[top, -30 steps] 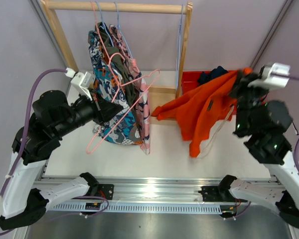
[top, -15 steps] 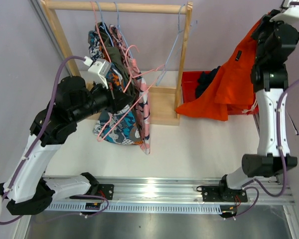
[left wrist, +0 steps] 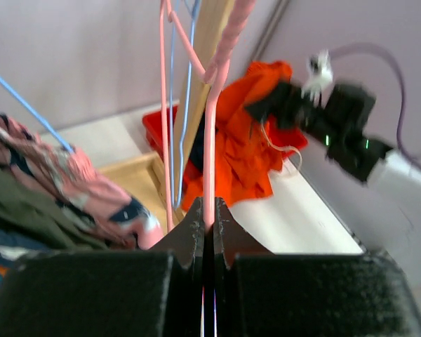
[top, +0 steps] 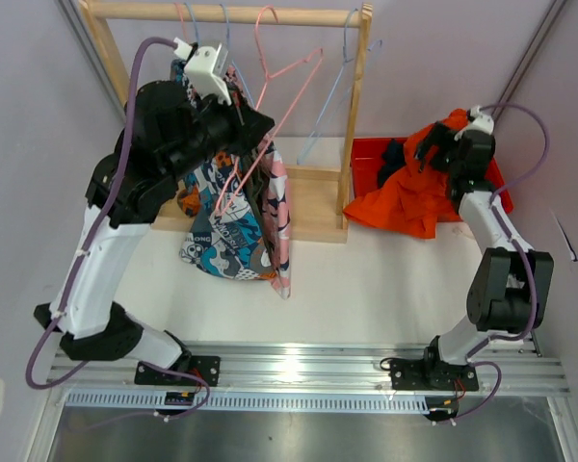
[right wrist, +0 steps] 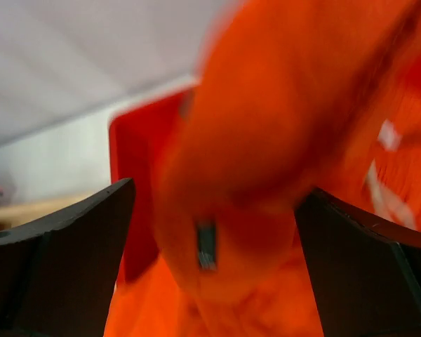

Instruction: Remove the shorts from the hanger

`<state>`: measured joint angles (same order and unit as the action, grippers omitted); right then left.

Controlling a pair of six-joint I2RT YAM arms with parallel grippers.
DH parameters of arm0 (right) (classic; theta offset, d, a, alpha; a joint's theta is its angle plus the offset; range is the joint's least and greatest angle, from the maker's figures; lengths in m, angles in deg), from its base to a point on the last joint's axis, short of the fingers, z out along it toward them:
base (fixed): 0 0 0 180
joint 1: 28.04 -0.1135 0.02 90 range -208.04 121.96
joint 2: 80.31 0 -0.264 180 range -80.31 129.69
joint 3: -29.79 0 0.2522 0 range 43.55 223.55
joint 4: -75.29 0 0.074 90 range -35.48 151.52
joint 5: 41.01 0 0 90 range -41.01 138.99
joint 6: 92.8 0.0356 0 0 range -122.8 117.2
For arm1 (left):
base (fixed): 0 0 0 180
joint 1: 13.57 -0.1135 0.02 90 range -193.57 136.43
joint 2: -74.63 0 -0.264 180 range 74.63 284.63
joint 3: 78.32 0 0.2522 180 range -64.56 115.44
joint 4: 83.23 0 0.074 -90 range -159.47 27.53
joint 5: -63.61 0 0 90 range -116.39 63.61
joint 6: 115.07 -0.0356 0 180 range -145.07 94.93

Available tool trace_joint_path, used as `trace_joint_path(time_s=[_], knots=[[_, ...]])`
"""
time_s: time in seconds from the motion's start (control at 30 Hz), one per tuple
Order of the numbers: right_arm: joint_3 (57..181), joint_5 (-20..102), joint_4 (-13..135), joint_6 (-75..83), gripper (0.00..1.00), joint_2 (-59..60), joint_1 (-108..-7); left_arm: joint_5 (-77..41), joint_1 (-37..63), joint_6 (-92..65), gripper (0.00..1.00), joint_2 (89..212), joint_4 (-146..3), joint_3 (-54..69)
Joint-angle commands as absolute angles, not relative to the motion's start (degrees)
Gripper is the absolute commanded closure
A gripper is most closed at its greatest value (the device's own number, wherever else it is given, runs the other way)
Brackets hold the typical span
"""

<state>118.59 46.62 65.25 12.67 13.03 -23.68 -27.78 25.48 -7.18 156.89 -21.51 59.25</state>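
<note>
My left gripper (top: 253, 130) (left wrist: 209, 210) is shut on the bare pink hanger (top: 287, 82) (left wrist: 212, 140) and holds it up by the wooden rail (top: 222, 13). The cartoon-print shorts (top: 222, 236), the olive shorts (top: 188, 197) and the pink patterned shorts (top: 277, 217) hang from the rail's left part, under my left arm. The orange shorts (top: 405, 197) (right wrist: 266, 105) lie draped over the red bin (top: 366, 154), off any hanger. My right gripper (top: 433, 144) (right wrist: 216, 191) is open just above them, jaws wide with orange cloth between. The navy shorts (top: 397, 151) lie in the bin.
An empty blue hanger (top: 332, 106) hangs at the rail's right end beside the rack's right post (top: 356, 96). The rack's wooden base (top: 313, 207) sits between the hanging shorts and the bin. The bin is at the table's far right.
My left gripper has raised the pink hanger up to the rail. My right arm has come down from high up, laid the orange shorts over the bin and opened.
</note>
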Motion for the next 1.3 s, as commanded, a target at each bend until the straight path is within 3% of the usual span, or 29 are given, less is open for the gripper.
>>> trace_joint_path(time_s=[0.0, 0.4, 0.57, 0.9, 0.97, 1.0, 1.1, 1.27], knots=[[109.6, 42.0, 74.4, 21.4, 0.01, 5.3, -23.2, -33.2, 25.7, -10.1, 1.0, 161.4, -21.9, 67.0], [91.3, 37.2, 71.3, 25.4, 0.01, -19.7, -25.6, -32.9, 19.5, -6.6, 1.0, 178.0, -33.5, 75.3], [85.0, 39.3, 69.2, 25.3, 0.01, -31.4, -33.7, -27.8, 16.9, -3.3, 1.0, 186.1, -41.4, 77.9], [86.2, 48.8, 63.2, 24.3, 0.01, -26.8, -39.6, -26.4, 16.8, 0.5, 1.0, 190.6, -45.5, 78.9], [88.6, 48.6, 62.5, 24.1, 0.01, -25.5, -39.7, -24.4, 16.8, 0.2, 0.77, 189.6, -44.7, 75.8], [88.9, 48.3, 62.7, 24.2, 0.01, -25.0, -40.1, -23.9, 16.8, -0.5, 0.41, 188.2, -44.4, 74.4], [88.7, 48.9, 63.6, 24.0, 0.01, -26.0, -42.4, -23.3, 16.8, -1.6, 0.08, 184.5, -42.2, 72.5], [87.1, 52.4, 63.5, 24.2, 0.01, -27.0, -45.9, -22.9, 16.9, -1.8, 0.04, 178.5, -40.6, 72.4]])
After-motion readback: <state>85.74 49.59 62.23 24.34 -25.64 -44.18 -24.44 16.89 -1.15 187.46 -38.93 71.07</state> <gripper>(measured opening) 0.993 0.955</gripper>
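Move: The left gripper holds the empty pink hanger by its wire; the free spot on the rod is about 22 cm ahead, 7 cm right, level in height. From that hand, the blue hanger is 22 ahead, 17 right, 12 lower; the pink-patterned shorts are 18 ahead, 2 left, 25 lower. These shorts are roughly 35 left and 5 back of the right hand, level; its orange shorts are 2 left, 2 back, 8 below. Bring the left gripper about 21 cm forward, 7 cm right and, after a slight rise, 8 cm down to hook the pink hanger over the rod, then open the fingers and let go. Draw the open right gripper back and left from the orange shorts towards the rack, dipping, rising, then sinking again to near its first height. ##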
